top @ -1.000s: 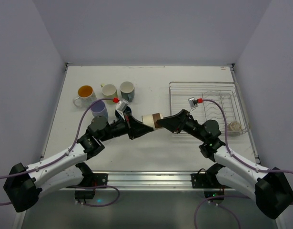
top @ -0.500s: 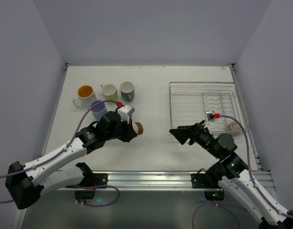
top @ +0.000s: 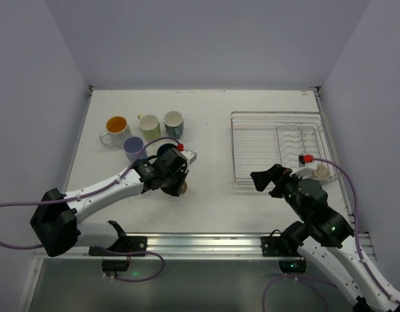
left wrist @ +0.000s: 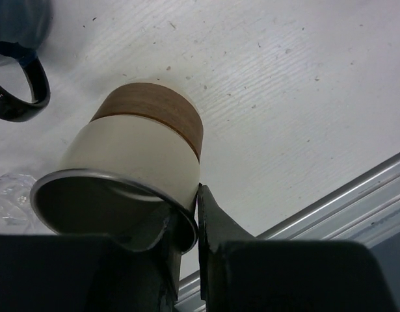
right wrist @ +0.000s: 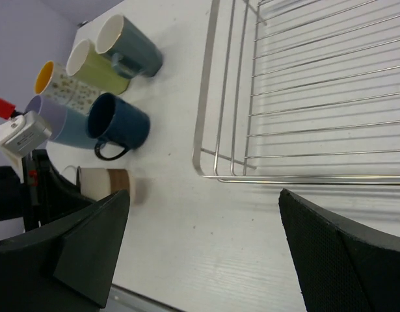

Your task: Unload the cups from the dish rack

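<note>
A cream cup with a brown band (left wrist: 147, 143) stands on the table just in front of the navy cup (top: 166, 151). My left gripper (left wrist: 196, 195) is shut on its rim, one finger inside and one finger (left wrist: 216, 221) outside. In the top view that gripper (top: 177, 177) covers most of the cup. The orange-inside (top: 115, 126), yellow-green (top: 149, 124), grey (top: 173, 121) and lavender (top: 133, 148) cups stand at the back left. The dish rack (top: 278, 133) is at the right, and a pale cup (top: 322, 171) lies in its near right corner. My right gripper (top: 265, 179) (right wrist: 205, 195) hangs open and empty before the rack's near left corner.
The right wrist view shows the rack's wire corner (right wrist: 206, 166) close ahead, with the cup group (right wrist: 99, 71) off to the left. A metal rail (top: 206, 244) runs along the table's near edge. Grey walls close in the table on three sides.
The left arm carried the cream cup from mid-table leftward and stood it by the navy cup. The right gripper let go of it, opened wide and drew back toward the rack.
</note>
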Motion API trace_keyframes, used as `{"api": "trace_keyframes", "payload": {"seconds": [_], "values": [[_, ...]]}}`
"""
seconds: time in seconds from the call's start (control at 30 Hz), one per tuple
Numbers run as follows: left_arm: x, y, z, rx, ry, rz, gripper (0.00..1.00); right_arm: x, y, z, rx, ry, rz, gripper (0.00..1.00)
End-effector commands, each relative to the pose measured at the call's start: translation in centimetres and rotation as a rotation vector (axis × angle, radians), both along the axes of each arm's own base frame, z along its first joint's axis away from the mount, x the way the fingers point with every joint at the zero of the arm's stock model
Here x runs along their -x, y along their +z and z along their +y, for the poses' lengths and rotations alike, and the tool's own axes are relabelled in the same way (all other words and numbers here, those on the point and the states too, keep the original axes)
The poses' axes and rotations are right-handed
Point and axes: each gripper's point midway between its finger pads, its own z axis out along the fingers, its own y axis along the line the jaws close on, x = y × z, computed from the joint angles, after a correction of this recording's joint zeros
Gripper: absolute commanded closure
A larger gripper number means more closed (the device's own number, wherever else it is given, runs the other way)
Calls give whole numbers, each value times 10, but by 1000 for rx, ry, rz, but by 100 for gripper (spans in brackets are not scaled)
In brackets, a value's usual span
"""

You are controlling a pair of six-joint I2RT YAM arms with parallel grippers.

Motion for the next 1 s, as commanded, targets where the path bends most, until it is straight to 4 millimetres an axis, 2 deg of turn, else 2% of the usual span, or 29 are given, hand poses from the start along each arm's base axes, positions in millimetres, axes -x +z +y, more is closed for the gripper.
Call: {"api": "trace_keyframes", "payload": {"seconds": [0.0,0.13,0.2,0.23,0.3,0.37,0.43,0.47,0.53,0.57,0.6,0.63,0.67,0.7,0.73,0.77,0.8,0.83,0.87,0.93,0.97], "values": [[-7,5,5,-79,-32,-36,82,-6,1,-27,102,-121,14,1],[-10,0,8,-129,-31,-52,78,-10,10,-33,118,-155,-5,1],[-12,-2,11,-159,-26,-58,72,-14,11,-45,170,-210,-8,1],[-12,-2,11,-168,-28,-61,71,-15,12,-53,210,-246,10,1],[-12,0,12,-168,-24,-71,63,-20,20,-84,298,-400,-1,5],[-16,5,11,-157,-11,-102,54,-24,29,-101,347,-492,0,17],[-20,21,5,-92,-3,-146,48,-29,39,-111,346,-545,5,24],[-22,27,2,-68,-2,-163,45,-34,37,-112,371,-559,31,32],[-23,49,-6,21,-6,-215,34,-43,41,-124,394,-611,51,40],[-24,57,-8,55,-8,-234,26,-48,40,-128,405,-626,63,44],[-23,73,-10,109,-18,-274,23,-54,33,-134,429,-643,101,52],[-21,84,-16,168,-36,-298,21,-59,32,-138,430,-656,104,55],[-20,94,-19,212,-48,-322,18,-62,30,-143,431,-671,119,56],[-15,111,-17,275,-60,-367,16,-66,23,-157,445,-716,156,57],[-11,125,-23,351,-87,-397,15,-74,23,-156,414,-702,150,58],[-4,135,-19,408,-95,-436,13,-83,16,-166,391,-715,167,60],[3,141,-22,460,-121,-444,12,-83,10,-176,402,-749,197,61],[8,152,-27,523,-150,-465,10,-88,6,-175,379,-730,211,61],[15,161,-24,564,-166,-484,9,-87,1,-194,383,-791,241,61],[26,161,-23,597,-197,-476,9,-93,-11,-206,397,-813,302,60],[31,168,-18,625,-202,-497,8,-92,-15,-217,396,-846,326,58]]}}
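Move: The left hand has the cream cup at its fingertips, tilted, with one finger inside the rim: its middle is about 2 cm ahead and 4 cm below, over bare table. The navy mug stands some 12 cm ahead and 5 cm left of that hand, the purple cup about 15 ahead and 17 left. For the right hand, the tan cup in the rack lies roughly 9 cm ahead, 23 right and 14 below; the rack's middle is some 17 ahead and 6 right. The cream cup is eased down the last centimetre or so while the left hand rolls slightly and its fingers spread wide, letting go; the hand then lifts clear about 17 cm, swinging its fingertips up. Meanwhile the right hand sweeps some 20 cm right and 8 forward over the rack towards the tan cup, turning about 50 degrees clockwise, tipping down and narrowing its open fingers to under half. ##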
